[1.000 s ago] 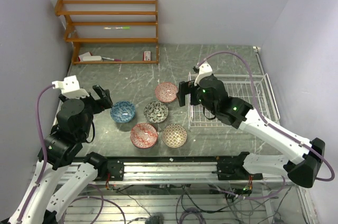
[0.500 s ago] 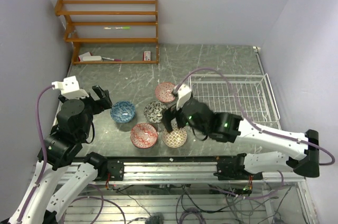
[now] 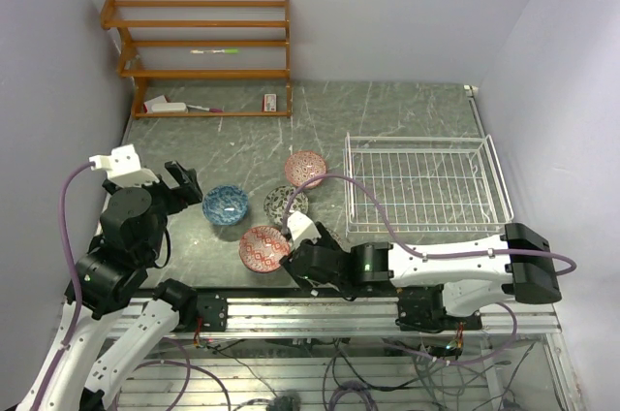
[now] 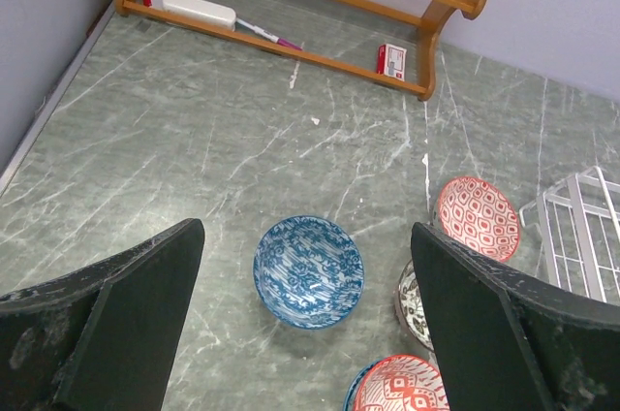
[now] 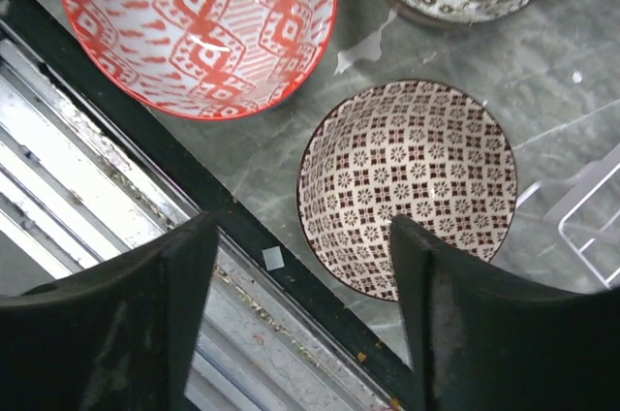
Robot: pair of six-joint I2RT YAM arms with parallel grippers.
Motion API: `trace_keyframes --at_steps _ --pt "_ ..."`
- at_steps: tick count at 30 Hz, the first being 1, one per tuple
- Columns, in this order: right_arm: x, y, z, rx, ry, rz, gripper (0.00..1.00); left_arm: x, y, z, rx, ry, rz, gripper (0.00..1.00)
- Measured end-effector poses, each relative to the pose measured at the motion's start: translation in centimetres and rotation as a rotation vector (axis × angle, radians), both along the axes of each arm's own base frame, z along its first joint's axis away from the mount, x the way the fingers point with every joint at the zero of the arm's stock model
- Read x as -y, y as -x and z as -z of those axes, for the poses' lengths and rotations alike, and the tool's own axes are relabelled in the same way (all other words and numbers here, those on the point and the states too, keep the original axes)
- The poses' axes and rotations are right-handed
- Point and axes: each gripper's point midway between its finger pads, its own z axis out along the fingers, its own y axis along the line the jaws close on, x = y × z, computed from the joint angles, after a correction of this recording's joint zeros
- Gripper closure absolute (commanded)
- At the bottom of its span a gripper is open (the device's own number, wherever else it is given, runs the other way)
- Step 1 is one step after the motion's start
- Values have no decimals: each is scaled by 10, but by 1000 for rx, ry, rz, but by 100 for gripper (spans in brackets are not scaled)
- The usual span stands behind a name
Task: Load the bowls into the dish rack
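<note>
Four bowls show from above: blue (image 3: 225, 205), black-and-white (image 3: 284, 202), pink (image 3: 305, 169) and red (image 3: 263, 248). The white wire dish rack (image 3: 426, 183) stands to their right with no bowl in it. My right gripper (image 3: 298, 264) hangs low at the table's front edge, and its arm hides the beige-brown bowl from above. In the right wrist view that bowl (image 5: 407, 188) sits just ahead of the open right gripper (image 5: 300, 319). One finger overlaps its near rim and the other is over the front rail. My left gripper (image 4: 305, 329) is open high up to the left of the blue bowl (image 4: 308, 270).
An orange wooden shelf (image 3: 203, 57) with small items stands at the back left. The metal front rail (image 5: 87, 198) runs right beside the red bowl (image 5: 194, 23) and the beige-brown bowl. A corner of the rack (image 5: 591, 212) lies close to the right of that bowl.
My right arm swung from above the rack down to the front edge over the beige-brown bowl, and its jaws narrowed slightly. The left arm barely shifted.
</note>
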Motion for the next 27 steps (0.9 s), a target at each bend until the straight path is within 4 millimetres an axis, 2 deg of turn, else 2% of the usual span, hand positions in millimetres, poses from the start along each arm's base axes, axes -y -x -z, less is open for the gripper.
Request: trace_keyframes --at_steps 8,11,19,20,24,27 --pt "-3 6 30 -40 47 -18 42 0 1 3 -6 4 -1 1" --pt "-4 7 38 -42 64 -24 50 0 1 4 -10 2 -1 1" --pt "-4 2 56 -40 106 -20 52 0 1 7 -18 -1 -1 1" --pt "-4 1 57 -39 107 -17 54 0 1 8 -21 -3 -1 1" --pt "-2 -2 63 -34 128 -11 74 0 1 11 -28 -6 -1 1" --pt "0 -3 70 -29 152 -3 83 0 1 14 -34 -9 -1 1"
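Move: The brown-patterned bowl lies below the right hand, about 5 cm ahead, 2 cm to its right and some 9 cm down to its middle. The red bowl is roughly 5 cm ahead and 12 cm left, the black floral bowl some 16 cm ahead and 6 cm left, and the dish rack's middle about 23 cm ahead and 30 cm right. From the left hand, the brown-patterned bowl is some 27 cm right, 5 cm back and 27 cm down. Straddling the near rim of the brown-patterned bowl is where the right hand ends, one finger inside and one outside. It sinks about 7 cm almost straight down onto that rim, rolling some 10 degrees so its left side dips, while the fingers narrow from mostly open to about a quarter open; a firm pinch can't be seen yet. ##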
